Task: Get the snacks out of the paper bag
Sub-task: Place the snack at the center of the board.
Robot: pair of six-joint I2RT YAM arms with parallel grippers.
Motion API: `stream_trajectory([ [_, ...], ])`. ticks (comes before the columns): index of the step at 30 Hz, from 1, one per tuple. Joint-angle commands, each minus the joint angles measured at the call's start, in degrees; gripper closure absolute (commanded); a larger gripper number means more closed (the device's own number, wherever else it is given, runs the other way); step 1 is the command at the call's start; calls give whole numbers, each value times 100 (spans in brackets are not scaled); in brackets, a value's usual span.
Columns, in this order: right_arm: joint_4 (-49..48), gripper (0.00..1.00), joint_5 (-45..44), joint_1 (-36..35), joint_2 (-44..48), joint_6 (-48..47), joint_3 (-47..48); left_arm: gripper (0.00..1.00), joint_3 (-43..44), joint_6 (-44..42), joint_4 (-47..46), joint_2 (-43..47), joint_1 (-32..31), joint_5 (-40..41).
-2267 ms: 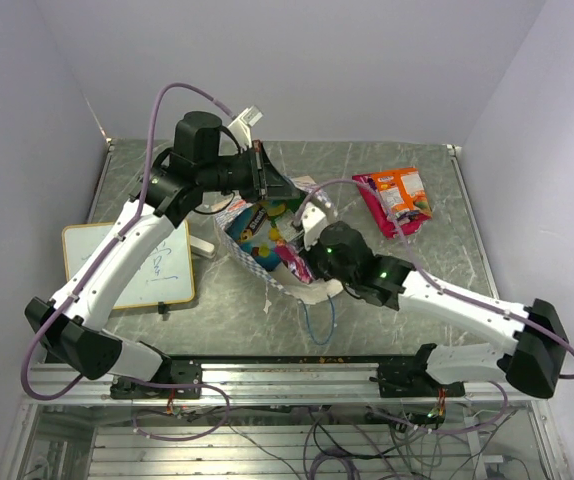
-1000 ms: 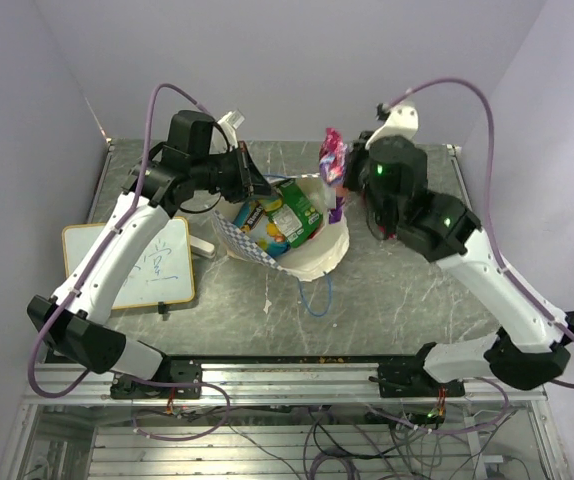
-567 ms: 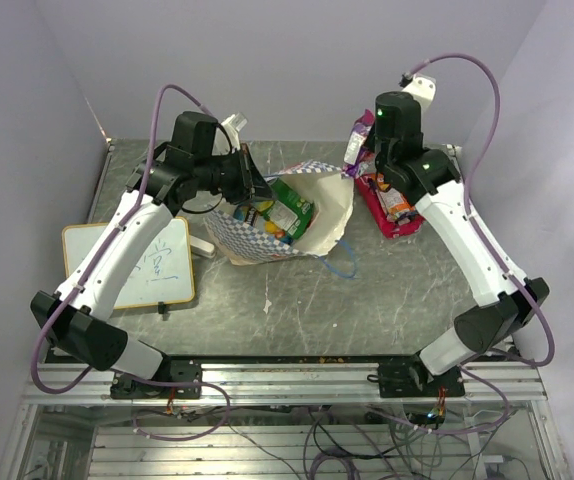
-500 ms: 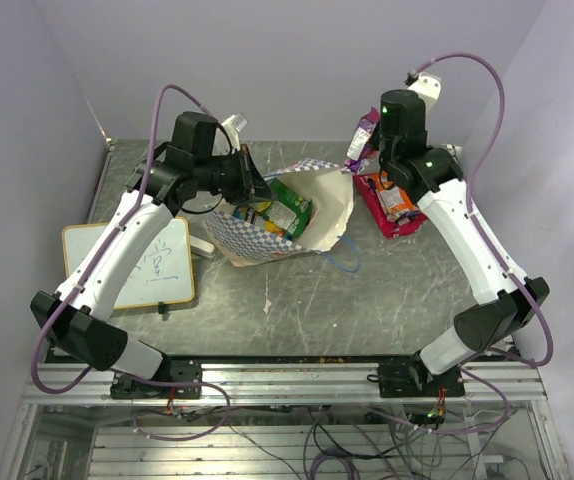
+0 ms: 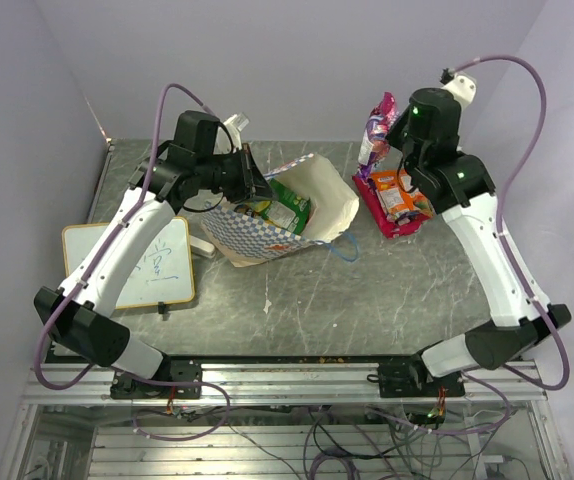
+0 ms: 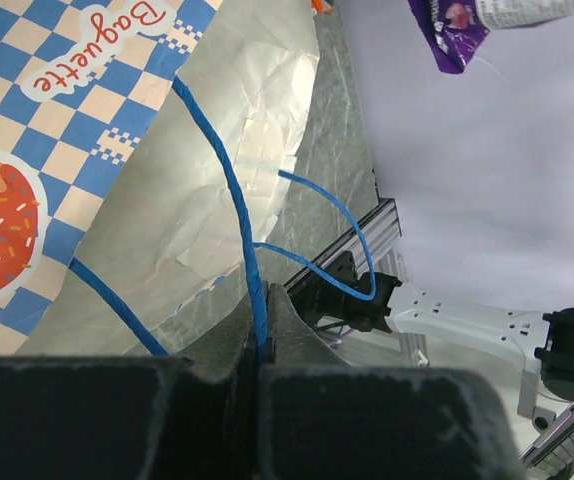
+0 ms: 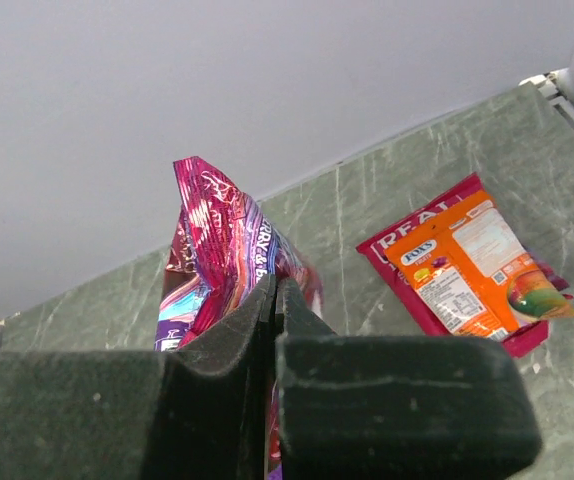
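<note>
The paper bag (image 5: 267,235) lies tipped on the table, its mouth toward the right, with a green packet (image 5: 289,212) and others showing inside. My left gripper (image 5: 254,184) is shut on the bag's blue cord handle (image 6: 247,270) at the bag's upper edge. My right gripper (image 5: 391,130) is shut on a magenta-pink packet (image 5: 376,124), which also shows in the right wrist view (image 7: 217,270), and holds it in the air above the far right of the table. An orange packet (image 5: 399,193) lies on a red packet (image 5: 379,212) on the table below it.
A white writing board (image 5: 142,262) lies at the left of the table. The second blue handle (image 5: 345,246) trails from the bag's mouth. Walls close the back and both sides.
My right gripper lifted the magenta-pink packet out of the bag and carried it right and back, above the orange and red packets. The bag tipped over to the right; my left gripper kept the handle.
</note>
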State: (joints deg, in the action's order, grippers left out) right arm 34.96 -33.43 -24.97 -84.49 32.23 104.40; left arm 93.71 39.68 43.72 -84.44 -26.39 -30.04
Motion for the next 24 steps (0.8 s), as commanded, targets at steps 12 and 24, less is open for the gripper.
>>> stream_trajectory([
  [12,-25,100,-966,495,-231,98,-262,93,165,22,28,150,31,-173],
  [24,480,100,-1904,733,-922,178,-371,93,115,40,-26,174,29,-219],
])
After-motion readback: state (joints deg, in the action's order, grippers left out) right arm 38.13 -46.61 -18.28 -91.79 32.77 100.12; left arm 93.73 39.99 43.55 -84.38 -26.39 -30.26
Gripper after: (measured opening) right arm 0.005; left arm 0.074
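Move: The purple snack packet is already pinched in the right hand, high over the table; the orange packet it is being taken to lies about 15 cm ahead of that hand, 15 cm to its right and 40 cm below. The red packet underneath sits some 13 cm ahead and 13 cm right; the paper bag stands level with the hand, some 21 cm to its left. From the left hand, the orange packet is roughly 26 cm ahead and 38 cm right. The purple packet is carried down and to the right, away from the bag and towards the orange and red packets, some 9 cm down and 8 cm right. The right hand first eases back 1 cm, then reaches forward nearly 4 cm as it sinks, turning about 20 degrees clockwise and tipping down some 10, fingers still shut on the packet. ##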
